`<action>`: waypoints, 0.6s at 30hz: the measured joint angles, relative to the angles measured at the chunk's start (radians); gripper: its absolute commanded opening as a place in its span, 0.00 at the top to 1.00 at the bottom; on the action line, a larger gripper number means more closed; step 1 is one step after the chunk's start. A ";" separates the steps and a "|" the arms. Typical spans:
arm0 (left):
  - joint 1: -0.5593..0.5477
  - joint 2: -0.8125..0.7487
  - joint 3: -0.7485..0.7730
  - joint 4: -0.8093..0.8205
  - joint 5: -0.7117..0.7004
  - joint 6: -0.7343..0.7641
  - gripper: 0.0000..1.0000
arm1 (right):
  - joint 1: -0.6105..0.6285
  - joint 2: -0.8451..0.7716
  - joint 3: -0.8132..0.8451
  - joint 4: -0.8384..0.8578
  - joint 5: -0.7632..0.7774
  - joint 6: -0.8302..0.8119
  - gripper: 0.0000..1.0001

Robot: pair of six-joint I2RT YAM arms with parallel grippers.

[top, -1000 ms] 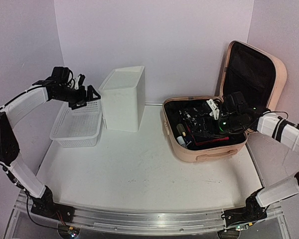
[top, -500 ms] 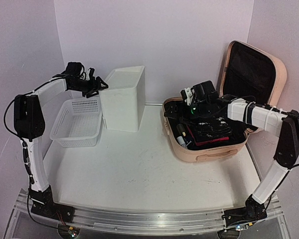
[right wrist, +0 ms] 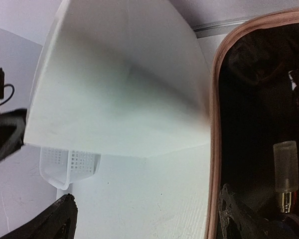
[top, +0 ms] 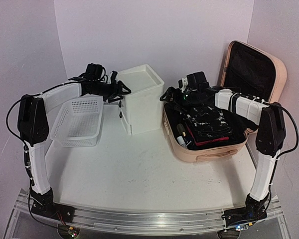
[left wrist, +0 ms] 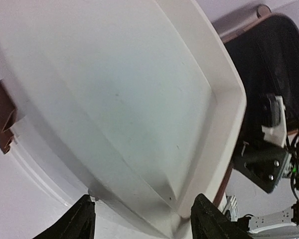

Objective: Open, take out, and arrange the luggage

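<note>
The peach-pink luggage lies open at the right, its lid propped upright and black-lined. Inside are a black patterned pouch, a red item and a small bottle. My left gripper sits at the top near corner of the white drawer box. In the left wrist view its fingers touch both sides of that corner. My right gripper is wide open over the luggage's left rim, one finger above the table and one inside the case.
A white mesh basket stands at the left, beside the drawer box. The box is turned so its drawer fronts face front-left, and it nearly touches the luggage. Walls close in behind and on both sides.
The drawer box has turned and shifted right toward the luggage. My left gripper moved right onto its corner and narrowed. My right gripper swung left from over the luggage's contents to its left rim.
</note>
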 measured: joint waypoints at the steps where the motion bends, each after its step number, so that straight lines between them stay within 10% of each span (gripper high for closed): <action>1: -0.035 -0.005 -0.011 0.014 0.000 -0.008 0.31 | -0.010 0.000 0.004 -0.003 0.001 0.000 0.02; 18: -0.101 -0.404 -0.172 -0.101 -0.207 0.262 0.13 | 0.074 0.121 0.298 -0.082 0.319 0.212 0.02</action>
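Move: The white drawer cabinet stands between the hands. Its middle is about 7 cm to the left hand's right, 5 cm ahead and 12 cm lower, with its near left top corner right at those fingers. The white basket lies roughly 19 cm to the left hand's left, 2 cm nearer and 20 cm lower. From the right hand the cabinet's middle is some 8 cm left, 5 cm ahead and 8 cm below. The open suitcase lies about 16 cm to its right, 5 cm back and 15 cm lower. Back and a little right, then up, the left hand first draws the cabinet's near left corner round, then lets go and rises about 10 cm clear, drifting back left, tipping up some 20 degrees and opening wider. The right hand, still wide open, goes up and forward about 5 cm, swaying right and back left beside the cabinet's right corner while turning clockwise. ##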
